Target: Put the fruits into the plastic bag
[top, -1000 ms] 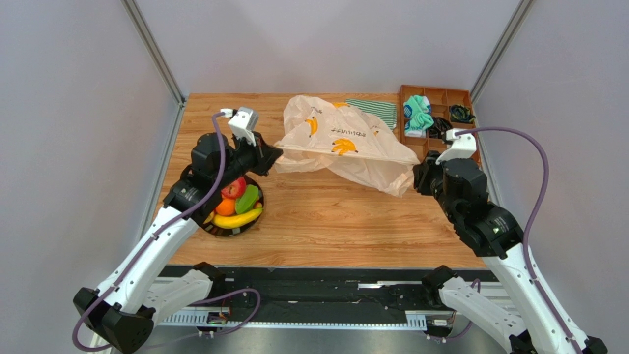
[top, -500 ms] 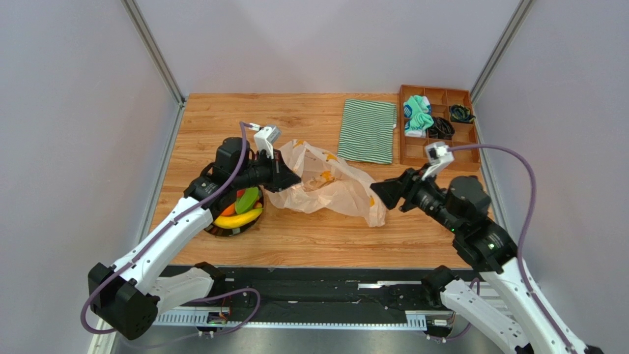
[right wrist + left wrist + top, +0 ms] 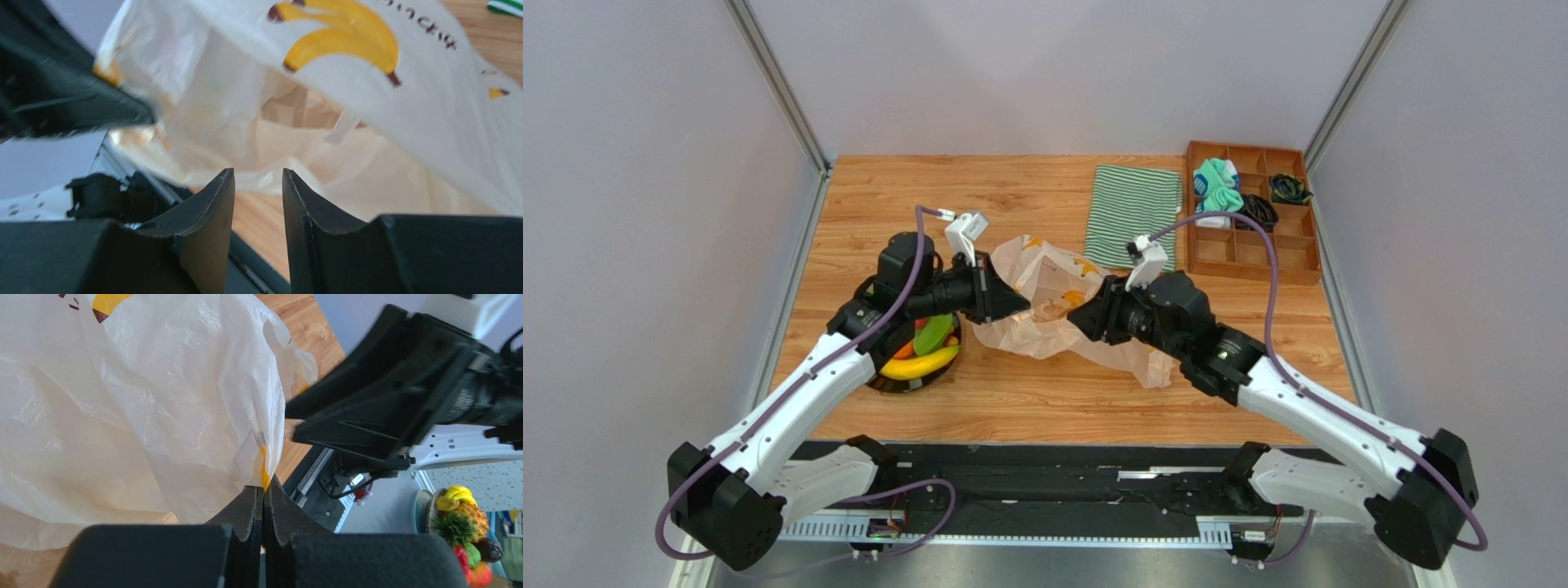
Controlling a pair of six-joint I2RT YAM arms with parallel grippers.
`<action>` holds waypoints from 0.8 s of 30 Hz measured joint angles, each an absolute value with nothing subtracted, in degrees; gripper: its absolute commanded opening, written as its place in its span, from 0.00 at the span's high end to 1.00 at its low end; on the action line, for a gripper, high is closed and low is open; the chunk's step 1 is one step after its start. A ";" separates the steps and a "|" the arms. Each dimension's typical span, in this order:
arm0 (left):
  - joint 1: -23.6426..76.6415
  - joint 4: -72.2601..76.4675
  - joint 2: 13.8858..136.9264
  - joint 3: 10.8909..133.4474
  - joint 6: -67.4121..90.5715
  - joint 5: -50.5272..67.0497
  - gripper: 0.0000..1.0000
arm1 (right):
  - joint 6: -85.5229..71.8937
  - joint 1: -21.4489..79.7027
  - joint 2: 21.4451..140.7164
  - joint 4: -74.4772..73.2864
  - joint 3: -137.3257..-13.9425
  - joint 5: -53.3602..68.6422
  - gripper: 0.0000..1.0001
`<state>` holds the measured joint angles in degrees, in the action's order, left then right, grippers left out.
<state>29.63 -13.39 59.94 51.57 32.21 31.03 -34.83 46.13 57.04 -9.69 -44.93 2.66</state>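
The plastic bag (image 3: 1057,306), whitish with banana prints, lies crumpled at the table's middle. My left gripper (image 3: 1014,301) is shut on the bag's left edge; in the left wrist view (image 3: 264,491) the film (image 3: 153,404) comes out of the closed fingertips. My right gripper (image 3: 1078,319) is open and empty right at the bag's near side, facing the left gripper; in the right wrist view (image 3: 258,177) the bag (image 3: 319,104) hangs just beyond the fingers. The fruits sit in a dark bowl (image 3: 891,384) under the left arm: a yellow banana (image 3: 918,363), a green piece (image 3: 934,332), an orange (image 3: 896,350).
A green-and-white striped cloth (image 3: 1133,214) lies behind the bag. A wooden divided tray (image 3: 1249,208) with small items stands at the back right. Grey walls close in the table on both sides.
The bag was held stretched high between both grippers, then came down crumpled. The right gripper has let go and swung left to the bag's near side. The left gripper keeps its hold.
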 measured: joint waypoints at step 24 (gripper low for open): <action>25.41 -15.20 57.63 59.48 26.04 23.40 1.00 | -33.61 52.21 78.32 -23.92 -47.03 -9.63 0.05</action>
<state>25.41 -15.20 57.63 59.48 26.04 23.40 -33.61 52.21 78.32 -23.92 -47.03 -9.63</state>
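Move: Some 4 cm ahead, 3 cm to the left and 8 cm below the half-open right fingers is the bag's opening. The left hand, still pinching the rim, has that opening about 3 cm ahead, 4 cm to its right and 12 cm below. From the right hand, the fruit bowl stands about 27 cm left, 2 cm ahead and 19 cm below; the striped cloth lies some 24 cm ahead, 10 cm right and 22 cm down. Plunging down into the bag's mouth, the right hand first drives forward and left about 5 cm, then draws back and to the right while still sinking, some 15 cm down in all; its fingers tip steeply down and spread nearly wide open inside. The left hand, shut on the rim, eases back slightly, then lifts about 5 cm while going forward and left. ##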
